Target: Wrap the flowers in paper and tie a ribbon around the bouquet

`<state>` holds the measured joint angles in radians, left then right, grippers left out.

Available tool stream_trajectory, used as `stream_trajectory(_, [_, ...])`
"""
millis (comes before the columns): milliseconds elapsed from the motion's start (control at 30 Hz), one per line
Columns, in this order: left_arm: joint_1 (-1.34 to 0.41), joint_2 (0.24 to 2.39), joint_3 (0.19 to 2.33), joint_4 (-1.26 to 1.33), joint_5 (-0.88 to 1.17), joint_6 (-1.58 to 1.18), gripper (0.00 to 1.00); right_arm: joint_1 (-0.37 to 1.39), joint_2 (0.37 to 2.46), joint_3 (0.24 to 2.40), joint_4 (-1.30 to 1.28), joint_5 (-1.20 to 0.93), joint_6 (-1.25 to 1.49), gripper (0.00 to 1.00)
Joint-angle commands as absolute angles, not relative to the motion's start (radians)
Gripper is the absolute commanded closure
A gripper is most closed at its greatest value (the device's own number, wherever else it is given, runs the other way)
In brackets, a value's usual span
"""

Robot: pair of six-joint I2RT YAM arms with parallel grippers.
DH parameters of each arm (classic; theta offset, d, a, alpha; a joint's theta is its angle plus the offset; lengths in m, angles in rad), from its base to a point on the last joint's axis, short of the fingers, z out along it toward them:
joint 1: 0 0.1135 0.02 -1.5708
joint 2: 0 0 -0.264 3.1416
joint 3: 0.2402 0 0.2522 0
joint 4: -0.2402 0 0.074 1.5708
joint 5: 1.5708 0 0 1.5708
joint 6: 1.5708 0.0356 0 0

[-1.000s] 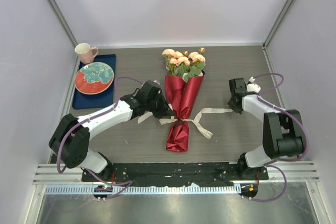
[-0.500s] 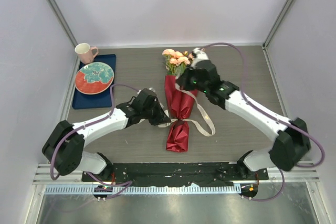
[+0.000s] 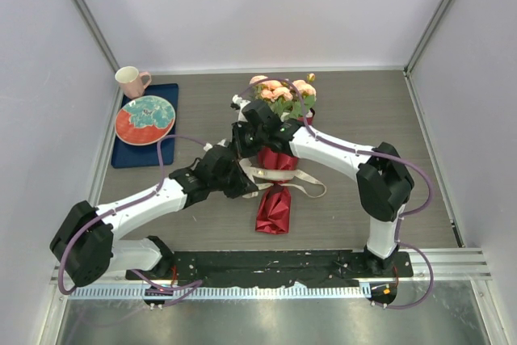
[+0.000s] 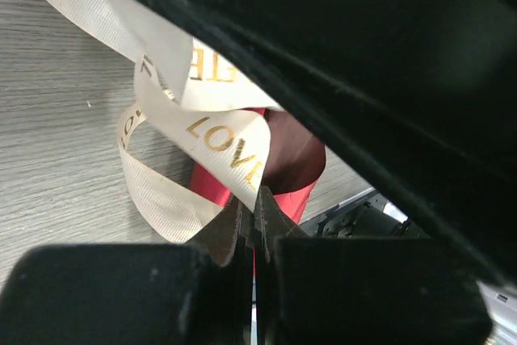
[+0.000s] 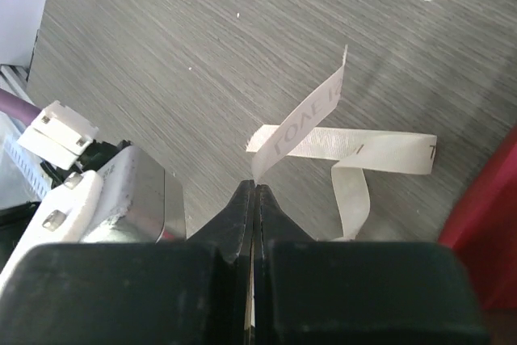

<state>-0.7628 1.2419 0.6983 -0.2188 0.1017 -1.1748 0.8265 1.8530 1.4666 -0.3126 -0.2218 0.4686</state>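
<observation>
The bouquet lies in the middle of the table, its pink-peach flowers (image 3: 283, 93) pointing to the far side and the red paper (image 3: 273, 208) wrapped round the stems. A cream ribbon (image 3: 305, 177) with gold lettering crosses the paper's waist. Just left of the waist, my left gripper (image 3: 242, 182) is shut on a ribbon strand (image 4: 230, 147), with red paper (image 4: 284, 191) right behind it. My right arm reaches across the bouquet. My right gripper (image 3: 241, 145) is shut on the other ribbon end (image 5: 303, 123), lifted off the table left of the paper (image 5: 494, 199).
A dark blue tray (image 3: 121, 155) at the far left carries a red and teal plate (image 3: 145, 119), with a pink mug (image 3: 129, 80) behind it. The right arm's wrist hangs dark above the left gripper (image 4: 257, 193). The left arm's silver link (image 5: 121, 191) sits beside the right gripper (image 5: 254, 187).
The right arm has swung from the table's right side over the bouquet to its left, carrying a ribbon end. The left gripper has shifted a little nearer, still shut on its strand.
</observation>
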Motion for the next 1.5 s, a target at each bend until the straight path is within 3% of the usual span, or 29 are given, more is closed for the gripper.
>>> stream_trajectory(0, [-0.769, 1.239, 0.724, -0.175, 0.087, -1.169, 1.0, 0.845, 1.858, 1.558, -0.337, -0.291, 0.43, 1.0])
stream_trajectory(300, [-0.769, 1.27, 0.756, -0.184, 0.132, -1.131, 1.0, 0.816, 1.898, 1.606, -0.494, -0.258, 0.308, 1.0])
stream_trajectory(467, [-0.769, 1.336, 0.816, -0.213, 0.198, -1.103, 1.0, 0.767, 1.793, 1.502, -0.453, -0.274, 0.325, 0.88])
stream_trajectory(500, [-0.767, 1.35, 0.853, -0.222, 0.218, -1.089, 1.0, 0.761, 1.789, 1.499, -0.449, -0.306, 0.324, 0.89])
stream_trajectory(533, [-0.767, 1.365, 0.876, -0.233, 0.239, -1.082, 1.0, 0.755, 1.796, 1.5, -0.446, -0.339, 0.324, 1.0])
stream_trajectory(800, [-0.767, 1.399, 0.905, -0.235, 0.33, -1.058, 1.0, 0.759, 1.966, 1.663, -0.532, -0.667, 0.256, 1.0])
stream_trajectory(1167, [-0.767, 1.367, 0.795, -0.147, 0.379, -1.04, 1.0, 0.827, 2.209, 1.911, -0.787, -0.707, 0.072, 1.0])
stream_trajectory(1267, [-0.767, 1.374, 0.788, -0.137, 0.39, -1.031, 1.0, 0.828, 2.218, 1.914, -0.791, -0.736, 0.052, 0.92])
stream_trajectory(1467, [-0.769, 1.394, 0.79, -0.129, 0.403, -1.034, 1.0, 0.818, 2.231, 1.951, -0.848, -0.723, 0.009, 0.64])
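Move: The ribbon crossing on the bouquet's waist lies about 9 cm to the right of the left hand, 1 cm ahead and some 6 cm below. From the right hand it is roughly 11 cm right, 9 cm back and 10 cm below. Counted from the right hand, the ribbon loop lies about 21 cm right and 8 cm back, the paper's lower end 10 cm right and 17 cm back, and the flower heads 12 cm right and 17 cm ahead. The ribbon strands, still pinched one in each hand, first go some 3–4 cm right, the left hand also rising a little. The right hand then swings back left and sinks to about 7 cm below its start, turning nearly 30 degrees counter-clockwise and starting to open. The left, still shut, comes back left, down and back, tipping its fingers down, and ends 3 cm lower and nearer the base. ##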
